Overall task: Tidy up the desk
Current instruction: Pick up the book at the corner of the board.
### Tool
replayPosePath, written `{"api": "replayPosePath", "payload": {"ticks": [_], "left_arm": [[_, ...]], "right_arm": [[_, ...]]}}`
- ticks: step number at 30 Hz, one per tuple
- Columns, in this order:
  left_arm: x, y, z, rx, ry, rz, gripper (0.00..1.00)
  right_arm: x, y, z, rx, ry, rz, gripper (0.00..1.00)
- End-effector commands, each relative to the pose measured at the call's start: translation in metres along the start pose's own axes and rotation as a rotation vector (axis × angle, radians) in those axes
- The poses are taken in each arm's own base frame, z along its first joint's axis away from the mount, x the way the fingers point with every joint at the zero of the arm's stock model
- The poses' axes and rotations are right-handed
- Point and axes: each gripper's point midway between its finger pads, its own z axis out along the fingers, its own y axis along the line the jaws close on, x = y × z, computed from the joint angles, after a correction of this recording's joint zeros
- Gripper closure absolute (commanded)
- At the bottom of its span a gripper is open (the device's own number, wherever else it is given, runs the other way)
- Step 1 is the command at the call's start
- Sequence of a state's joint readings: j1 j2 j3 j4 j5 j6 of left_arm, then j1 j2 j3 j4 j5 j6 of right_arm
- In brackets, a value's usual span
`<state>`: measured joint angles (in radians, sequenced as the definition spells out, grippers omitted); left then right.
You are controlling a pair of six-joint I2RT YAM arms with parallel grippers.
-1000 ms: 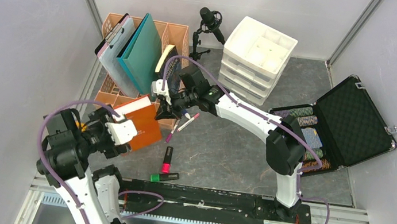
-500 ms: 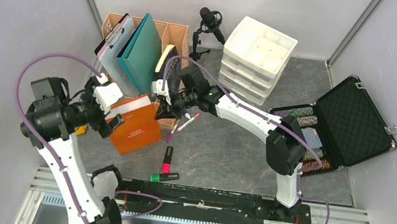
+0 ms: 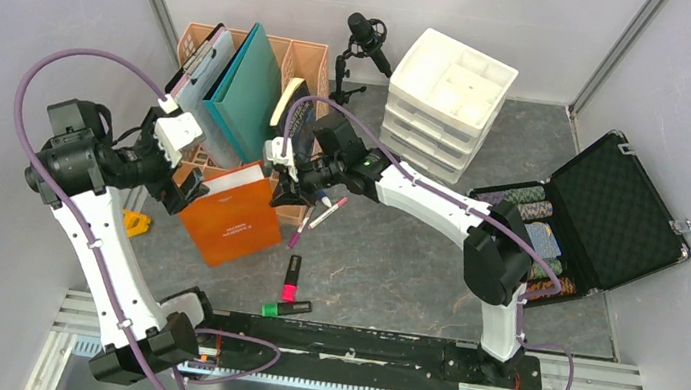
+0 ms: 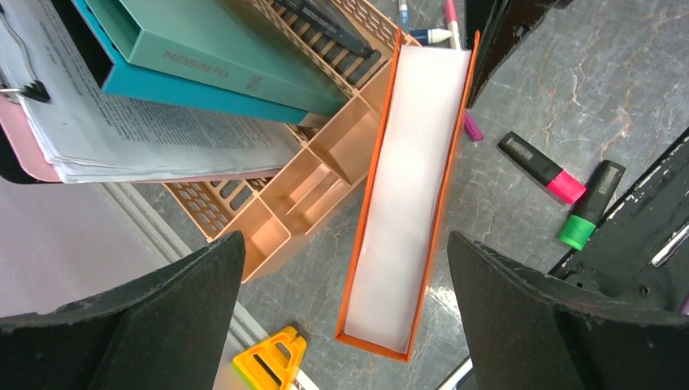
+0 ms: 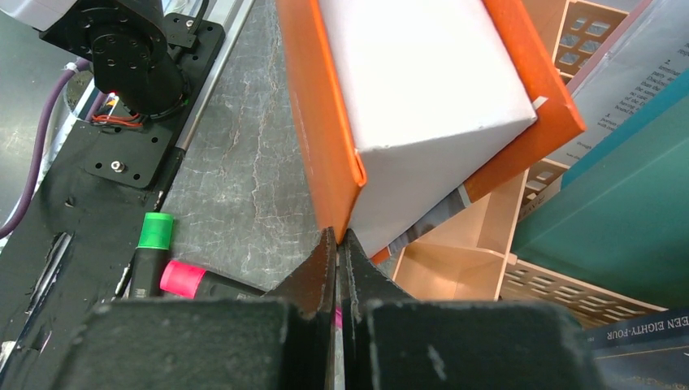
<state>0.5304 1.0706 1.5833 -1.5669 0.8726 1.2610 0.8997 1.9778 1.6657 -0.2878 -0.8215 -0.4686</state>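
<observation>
An orange book [image 3: 233,213] stands on edge on the dark stone desk [image 3: 393,262], against the peach organiser [image 3: 304,58]. My left gripper [image 3: 180,183] is open and empty, above and left of the book. In the left wrist view the book [image 4: 406,203] shows its white pages between the wide-apart jaws of my left gripper [image 4: 345,236]. My right gripper [image 3: 284,187] is at the book's far corner. In the right wrist view the tips of my right gripper [image 5: 337,236] are pinched together on the edge of the book's orange cover [image 5: 321,138].
A pink highlighter [image 3: 291,279] and a green one [image 3: 286,308] lie near the front rail. Loose pens [image 3: 324,212] lie by the right gripper, a yellow clip [image 3: 134,223] at the left. Teal folder [image 3: 249,92], clipboard [image 3: 200,85], white drawer unit [image 3: 450,98], open black case [image 3: 612,210].
My left gripper was already open and has moved away from the orange book. The book still stands on the desk. The right arm has not moved.
</observation>
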Motion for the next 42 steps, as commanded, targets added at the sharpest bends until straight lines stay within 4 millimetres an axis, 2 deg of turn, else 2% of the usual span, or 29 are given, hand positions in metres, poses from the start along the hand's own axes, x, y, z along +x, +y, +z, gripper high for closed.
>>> {"api": "replayPosePath", "payload": {"ticks": [1,6,10,17,24,30,35,42], "left_arm": [[0.01,-0.019,0.001,0.059,0.022,-0.007,0.0],[0.013,-0.018,0.005,0.074,0.021,-0.014,0.0],[0.004,-0.015,0.007,0.085,-0.021,-0.04,0.0],[0.004,-0.008,0.011,0.096,-0.048,-0.051,0.0],[0.017,0.008,0.019,0.111,-0.058,-0.046,0.0],[0.03,0.003,0.035,0.165,-0.117,-0.012,0.0],[0.041,0.013,0.048,0.212,-0.137,-0.055,0.0],[0.053,0.016,0.064,0.261,-0.182,-0.054,0.0]], "right_arm": [[0.0,-0.014,-0.015,0.082,0.04,0.022,1.0],[0.01,-0.021,-0.019,0.135,0.063,0.082,1.0],[0.019,-0.027,-0.027,0.161,0.041,0.147,1.0],[0.031,-0.023,-0.038,0.137,0.002,0.18,1.0],[0.032,-0.025,-0.04,0.147,-0.017,0.188,1.0],[0.03,-0.026,-0.041,0.154,-0.019,0.185,1.0],[0.032,-0.026,-0.041,0.157,-0.014,0.181,1.0],[0.034,-0.025,-0.041,0.154,-0.01,0.174,1.0]]}}
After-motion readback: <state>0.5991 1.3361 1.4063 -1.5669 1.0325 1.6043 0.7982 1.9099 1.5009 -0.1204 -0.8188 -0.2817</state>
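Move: The orange book stands tilted, its upper right corner pinched in the right gripper. Its middle lies about 4 cm ahead of the open left gripper, 6 cm to its right and 17 cm below. The file rack's middle is some 22 cm ahead, 2 cm right and 20 cm down, and the pink-capped marker 15 cm back, 17 cm right and 31 cm down. From the right gripper, the book's middle is about 7 cm left, 1 cm ahead and 6 cm below. Keep the right gripper shut on the book's corner and swing it some 3.5 cm forward and as far right, turning about 10 degrees clockwise, then hold it there. Meanwhile lower the wide-open left gripper about 7 cm, easing 4.5 cm forward and slightly left, mostly in the later part, towards the book's spine side; roll its left side down and turn clockwise about 10 degrees, stopping short of the book. ##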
